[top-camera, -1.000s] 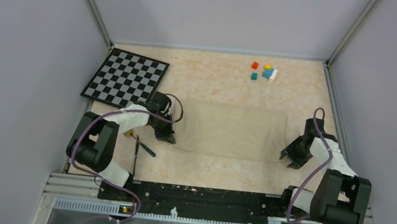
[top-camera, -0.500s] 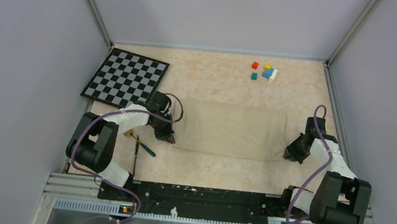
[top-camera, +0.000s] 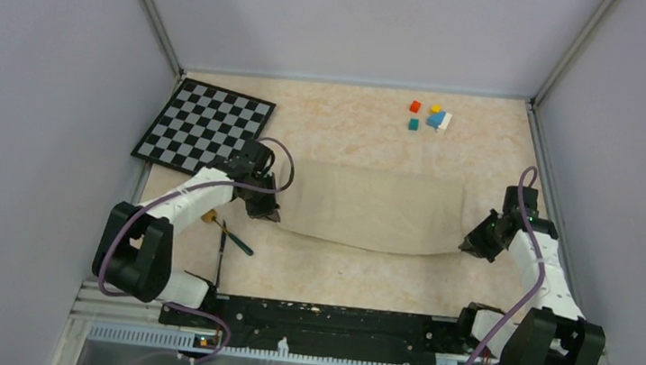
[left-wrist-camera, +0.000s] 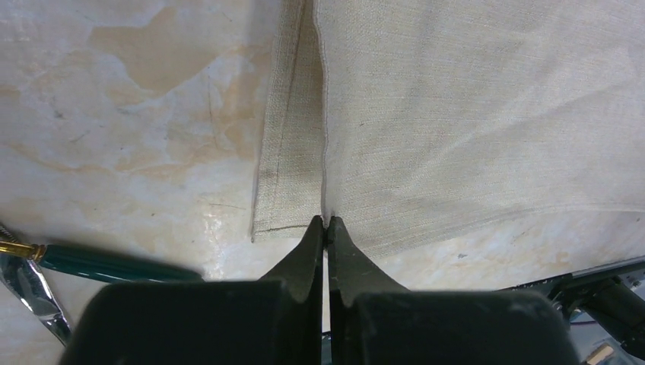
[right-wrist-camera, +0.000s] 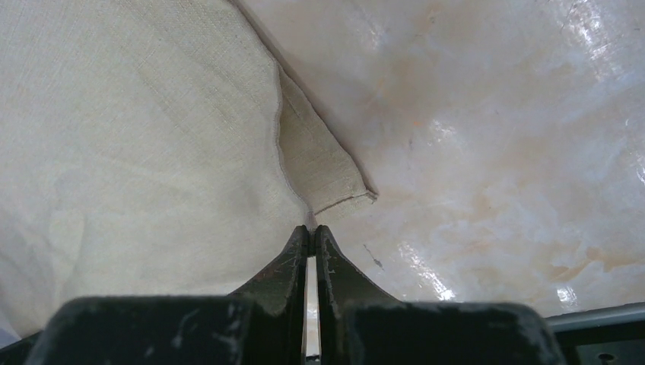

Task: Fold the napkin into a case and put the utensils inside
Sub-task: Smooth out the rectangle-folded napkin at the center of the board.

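Note:
The beige napkin (top-camera: pixel 375 208) stretches across the middle of the table, its near edge raised and sagging between my two grippers. My left gripper (top-camera: pixel 264 210) is shut on the napkin's near left corner (left-wrist-camera: pixel 325 217). On the other side, my right gripper (top-camera: pixel 474 245) is shut on the near right corner (right-wrist-camera: pixel 310 220). In both wrist views a lower layer of cloth (left-wrist-camera: pixel 293 152) (right-wrist-camera: pixel 319 163) shows beside the pinched edge. The utensils lie near the left arm: a teal-handled stick (top-camera: pixel 239 242) (left-wrist-camera: pixel 106 262), a dark stick (top-camera: pixel 220 258) and a small tan head (top-camera: pixel 208 217).
A black-and-white checkerboard (top-camera: pixel 206 127) lies at the back left. Several small coloured cubes (top-camera: pixel 430 116) sit at the back right. Grey walls close in the table on three sides, and a black rail (top-camera: pixel 323 318) runs along the near edge.
My right gripper has shut on the napkin's near right corner. Both grippers have then lifted and moved away from the near edge, raising the napkin's near edge off the table.

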Controlling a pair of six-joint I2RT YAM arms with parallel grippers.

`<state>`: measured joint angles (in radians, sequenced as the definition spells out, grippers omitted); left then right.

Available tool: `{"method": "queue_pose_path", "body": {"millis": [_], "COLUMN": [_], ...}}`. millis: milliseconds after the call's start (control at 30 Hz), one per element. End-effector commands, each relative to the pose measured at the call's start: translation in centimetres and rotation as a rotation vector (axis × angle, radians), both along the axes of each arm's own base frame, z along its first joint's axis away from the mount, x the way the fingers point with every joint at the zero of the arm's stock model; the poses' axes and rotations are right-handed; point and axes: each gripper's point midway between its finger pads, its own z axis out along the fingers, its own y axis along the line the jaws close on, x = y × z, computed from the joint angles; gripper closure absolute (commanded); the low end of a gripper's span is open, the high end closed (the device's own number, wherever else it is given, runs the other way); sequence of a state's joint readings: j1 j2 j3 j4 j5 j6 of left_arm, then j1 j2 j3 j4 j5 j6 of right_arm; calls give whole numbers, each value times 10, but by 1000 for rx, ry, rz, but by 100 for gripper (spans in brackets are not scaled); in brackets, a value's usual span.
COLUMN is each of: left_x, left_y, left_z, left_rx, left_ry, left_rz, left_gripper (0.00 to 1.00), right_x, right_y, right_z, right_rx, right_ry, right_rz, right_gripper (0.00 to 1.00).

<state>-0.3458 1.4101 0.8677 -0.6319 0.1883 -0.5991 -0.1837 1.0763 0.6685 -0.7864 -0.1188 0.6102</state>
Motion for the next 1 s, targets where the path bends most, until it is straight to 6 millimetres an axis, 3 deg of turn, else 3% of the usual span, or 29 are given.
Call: {"method": "queue_pose_path", "body": {"millis": [0,233,500,600,767,867,967], "left_x": [-7,-12,-14,-9,9,13,8], "left_y": [12,10,9,4,0,0,2], "left_z": [-2,-21,-31,-21,14,31,41], "left_rx": [41,35,32,12,2,0,-5], "left_ry": [1,49,77,51,-24,-52,-67], "left_rz": [15,13,10,0,-12,-10,-10], "left_gripper": [100,100,100,100,100,100,100], "right_x": [3,1,10,22,43,48,46], "right_y": [4,4,4,4,2,5,10], "right_z": [6,-15,-25,-9,38,61,70], "right_rx": [13,26,35,31,9,18,37], "right_ry": [-17,30,36,-4,-131,-163,-170], "right_rz": [16,-7,-4,26,68,92,102], "right_gripper": [100,100,100,100,100,100,100]}}
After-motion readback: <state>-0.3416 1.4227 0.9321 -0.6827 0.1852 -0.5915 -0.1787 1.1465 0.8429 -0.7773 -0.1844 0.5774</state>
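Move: Pinched in each hand is a near corner of the folded napkin's top layer, held some 5 cm above the table. The napkin's middle lies about 6 cm ahead and 20 cm right of the left hand, and about 8 cm ahead and 20 cm left of the right hand. From the left hand, the green-handled utensil lies about 3 cm back and 10 cm left, the dark utensil 7 cm back and 12 cm left, and the checkerboard 21 cm ahead and 20 cm left. Dipping together, both hands lower their pinched corners about 3 cm towards the table, the left also easing back some 2 cm. Then both swing up and forward over the napkin, the right faster, about 7 cm up and 5 cm forward with its fingertips tilting outward, the left about 4 cm up and nearly 3 cm forward; the fingers stay shut. ##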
